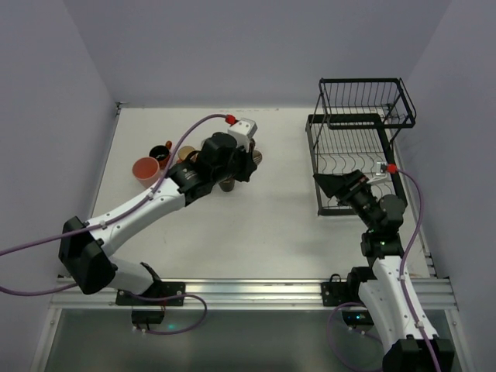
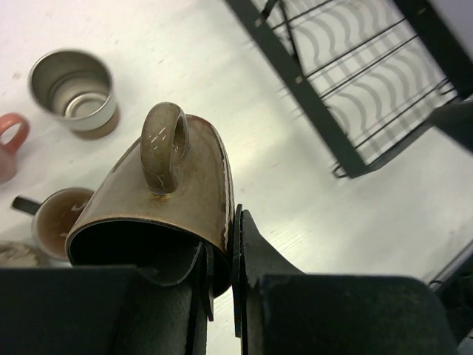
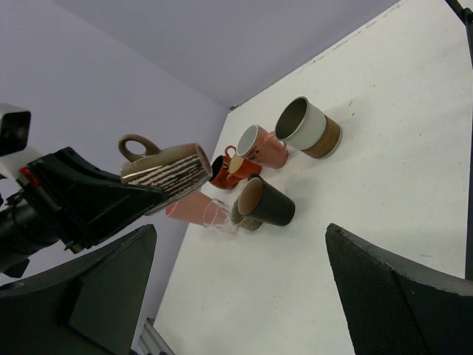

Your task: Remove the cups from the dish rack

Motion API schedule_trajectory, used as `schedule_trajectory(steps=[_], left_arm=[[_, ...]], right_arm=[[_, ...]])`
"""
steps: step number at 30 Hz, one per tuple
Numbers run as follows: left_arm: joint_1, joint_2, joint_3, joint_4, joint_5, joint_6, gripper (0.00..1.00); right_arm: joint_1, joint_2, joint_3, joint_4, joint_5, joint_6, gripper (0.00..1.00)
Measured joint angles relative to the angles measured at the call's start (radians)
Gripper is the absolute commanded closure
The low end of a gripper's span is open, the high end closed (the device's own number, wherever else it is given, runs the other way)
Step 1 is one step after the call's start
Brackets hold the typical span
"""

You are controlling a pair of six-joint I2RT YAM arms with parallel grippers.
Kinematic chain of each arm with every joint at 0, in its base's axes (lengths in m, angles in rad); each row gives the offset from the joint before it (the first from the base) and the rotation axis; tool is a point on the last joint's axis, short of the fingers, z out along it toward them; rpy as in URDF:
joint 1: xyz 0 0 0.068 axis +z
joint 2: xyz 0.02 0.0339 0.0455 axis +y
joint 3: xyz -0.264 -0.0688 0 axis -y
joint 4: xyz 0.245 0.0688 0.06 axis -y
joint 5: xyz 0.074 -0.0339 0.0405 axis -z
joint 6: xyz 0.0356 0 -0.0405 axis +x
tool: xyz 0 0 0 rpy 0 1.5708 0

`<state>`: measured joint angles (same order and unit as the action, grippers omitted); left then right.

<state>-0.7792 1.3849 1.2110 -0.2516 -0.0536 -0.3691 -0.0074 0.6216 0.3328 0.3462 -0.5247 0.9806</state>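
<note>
My left gripper (image 2: pixel 222 240) is shut on the rim of an olive-brown mug (image 2: pixel 174 185), one finger inside and one outside. It holds the mug tilted above the table, handle up. From the right wrist that held mug (image 3: pixel 164 171) hangs over the other cups: a grey-and-cream cup (image 3: pixel 308 127), a salmon mug (image 3: pixel 264 146), an orange mug (image 3: pixel 228 171), a dark cup (image 3: pixel 267 202) and a salmon-pink cup (image 3: pixel 186 208). The black wire dish rack (image 1: pixel 358 133) stands at the far right. My right gripper (image 1: pixel 330 189) is open and holds nothing, at the rack's near left corner.
Below the held mug, the grey-and-cream cup (image 2: pixel 74 89) and a dark brown mug (image 2: pixel 58 220) stand on the white table (image 1: pixel 271 225). A salmon handle (image 2: pixel 11 137) shows at the left edge. The rack's lower tray (image 2: pixel 355 89) lies to the right. Walls enclose the table.
</note>
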Motion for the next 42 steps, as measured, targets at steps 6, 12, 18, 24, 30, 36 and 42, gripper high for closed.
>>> schedule_trajectory(steps=[6, 12, 18, 24, 30, 36, 42], left_arm=[[0.0, 0.137, 0.14, -0.197, -0.05, 0.068, 1.0], [-0.014, 0.31, 0.24, -0.28, -0.051, 0.118, 1.0], [-0.018, 0.49, 0.354, -0.351, -0.065, 0.152, 1.0], [-0.02, 0.612, 0.442, -0.416, -0.076, 0.172, 1.0], [-0.02, 0.681, 0.485, -0.46, -0.082, 0.192, 0.93], [-0.021, 0.729, 0.528, -0.502, -0.089, 0.209, 0.78], [-0.021, 0.734, 0.558, -0.505, -0.105, 0.224, 0.6]], right_arm=[[0.0, -0.015, -0.01, -0.011, -0.019, -0.02, 0.01], [0.0, -0.022, -0.019, -0.04, -0.021, -0.043, 0.01], [0.002, -0.031, -0.029, -0.059, -0.022, -0.069, 0.01], [0.024, -0.033, -0.031, -0.071, -0.023, -0.084, 0.01], [0.024, -0.025, -0.031, -0.071, -0.023, -0.091, 0.01], [0.025, -0.006, -0.031, -0.071, -0.023, -0.092, 0.01], [0.026, -0.006, -0.031, -0.071, -0.023, -0.092, 0.01]])
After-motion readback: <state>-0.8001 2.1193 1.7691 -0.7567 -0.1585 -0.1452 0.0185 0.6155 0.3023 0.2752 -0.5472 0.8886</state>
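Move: My left hand holds the striped brown mug tipped on its side. Its free spot on the table is about 4 cm ahead, a centimetre to the right and roughly 24 cm below. The dark cup stands some 4 cm ahead and 7 cm to the left, the silver cup about 14 cm ahead and 3 cm left, both around 21 cm below. From my right hand, that spot lies about 16 cm left, 8 cm ahead and 23 cm down. Down goes my left hand, about 19 cm, easing 4 cm forward and slightly right. Meanwhile I swing the fingers some 40 degrees to point steeply down, bringing the mug upright onto the bare table just right of the dark cup. Then I begin to open around its wall and rise barely a centimetre. My open, empty right hand sinks about 3 cm beside the rack. ##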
